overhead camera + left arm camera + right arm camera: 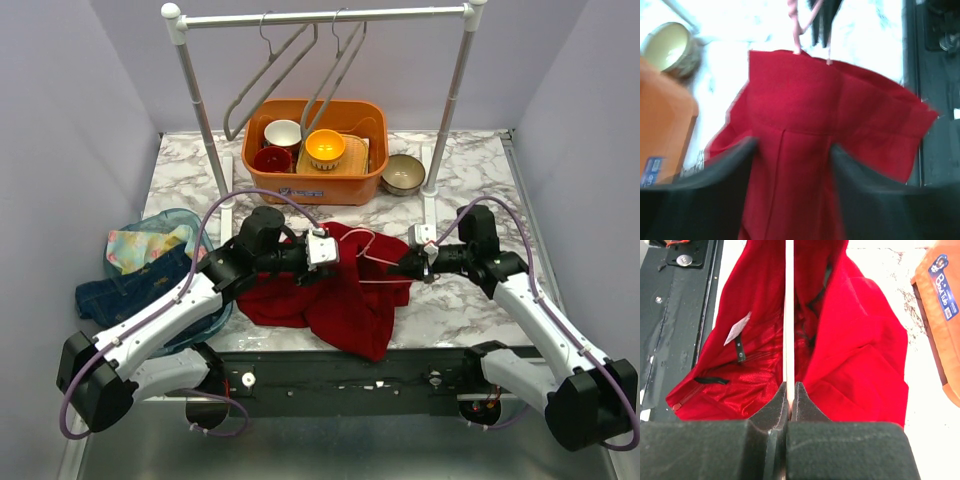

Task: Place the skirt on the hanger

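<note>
The red skirt [345, 295] lies crumpled on the marble table between my two arms, its hem hanging over the near edge. My right gripper [415, 265] is shut on a thin pale pink hanger [375, 255]. In the right wrist view the hanger's rod [789, 315] runs straight out from the right gripper [791, 387] over the skirt's [860, 340] open waist and shiny lining. My left gripper [325, 250] hovers at the skirt's left side. Its jaws [794, 147] stand wide apart with red skirt cloth [830, 110] showing between them. The pink hanger [796, 30] shows at the skirt's far edge.
A white clothes rail [320, 17] stands at the back with two grey hangers [280, 70] on it. Under it sits an orange tub [315, 185] holding bowls, with a loose bowl [403, 173] to its right. A teal basket [165, 213] of clothes and jeans [135, 285] lies at the left.
</note>
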`<action>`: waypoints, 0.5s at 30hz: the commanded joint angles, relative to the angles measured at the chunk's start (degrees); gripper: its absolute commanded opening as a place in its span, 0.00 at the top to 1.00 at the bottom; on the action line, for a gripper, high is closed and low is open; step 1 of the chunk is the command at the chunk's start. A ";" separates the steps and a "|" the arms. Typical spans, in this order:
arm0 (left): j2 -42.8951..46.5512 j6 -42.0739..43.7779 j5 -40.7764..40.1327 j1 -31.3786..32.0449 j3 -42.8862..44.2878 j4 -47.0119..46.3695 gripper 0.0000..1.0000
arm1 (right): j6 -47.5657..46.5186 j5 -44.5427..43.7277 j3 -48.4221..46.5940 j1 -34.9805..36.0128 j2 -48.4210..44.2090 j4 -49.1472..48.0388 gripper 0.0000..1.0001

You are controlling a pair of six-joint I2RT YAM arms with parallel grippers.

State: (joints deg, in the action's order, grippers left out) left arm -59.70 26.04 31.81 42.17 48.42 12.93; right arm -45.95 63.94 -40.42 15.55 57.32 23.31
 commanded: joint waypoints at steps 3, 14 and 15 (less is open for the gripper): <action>-0.86 -7.84 7.56 -0.07 -2.01 -3.95 0.64 | -3.61 3.91 0.43 1.32 -0.72 1.47 0.99; 3.36 -25.75 1.08 -0.07 -4.91 -8.01 1.00 | 7.17 0.94 -4.13 1.76 -0.27 2.53 0.46; 3.97 -30.13 -0.86 -0.16 -5.27 -7.83 1.00 | 9.11 -1.43 -5.09 1.68 -1.06 2.88 0.42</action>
State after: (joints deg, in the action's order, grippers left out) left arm -58.92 9.93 36.42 42.11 44.60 8.91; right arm -44.21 64.84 -40.99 16.86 57.74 24.29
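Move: The waist fold of the skirt, already partly over the pink hanger, is right between my open left fingertips: roughly 2 cm to my left hand's right, 1 cm back and 2 cm below. The pink hanger's exposed part is about 9 cm to that hand's right and 2 cm ahead, the orange tub some 26 cm ahead and 3 cm left. From my right hand, which grips the hanger, the fold lies about 12 cm left, 1 cm back and roughly level. I shut my left fingers on the bunched cloth of the waist fold while that hand draws back about 2.5 cm and sinks 1 cm, rolling some 15 degrees so its forward side dips. My right hand stays almost in place, holding the two pink bars squeezed together, then opens about halfway and lets go of them once the left has its pinch. ##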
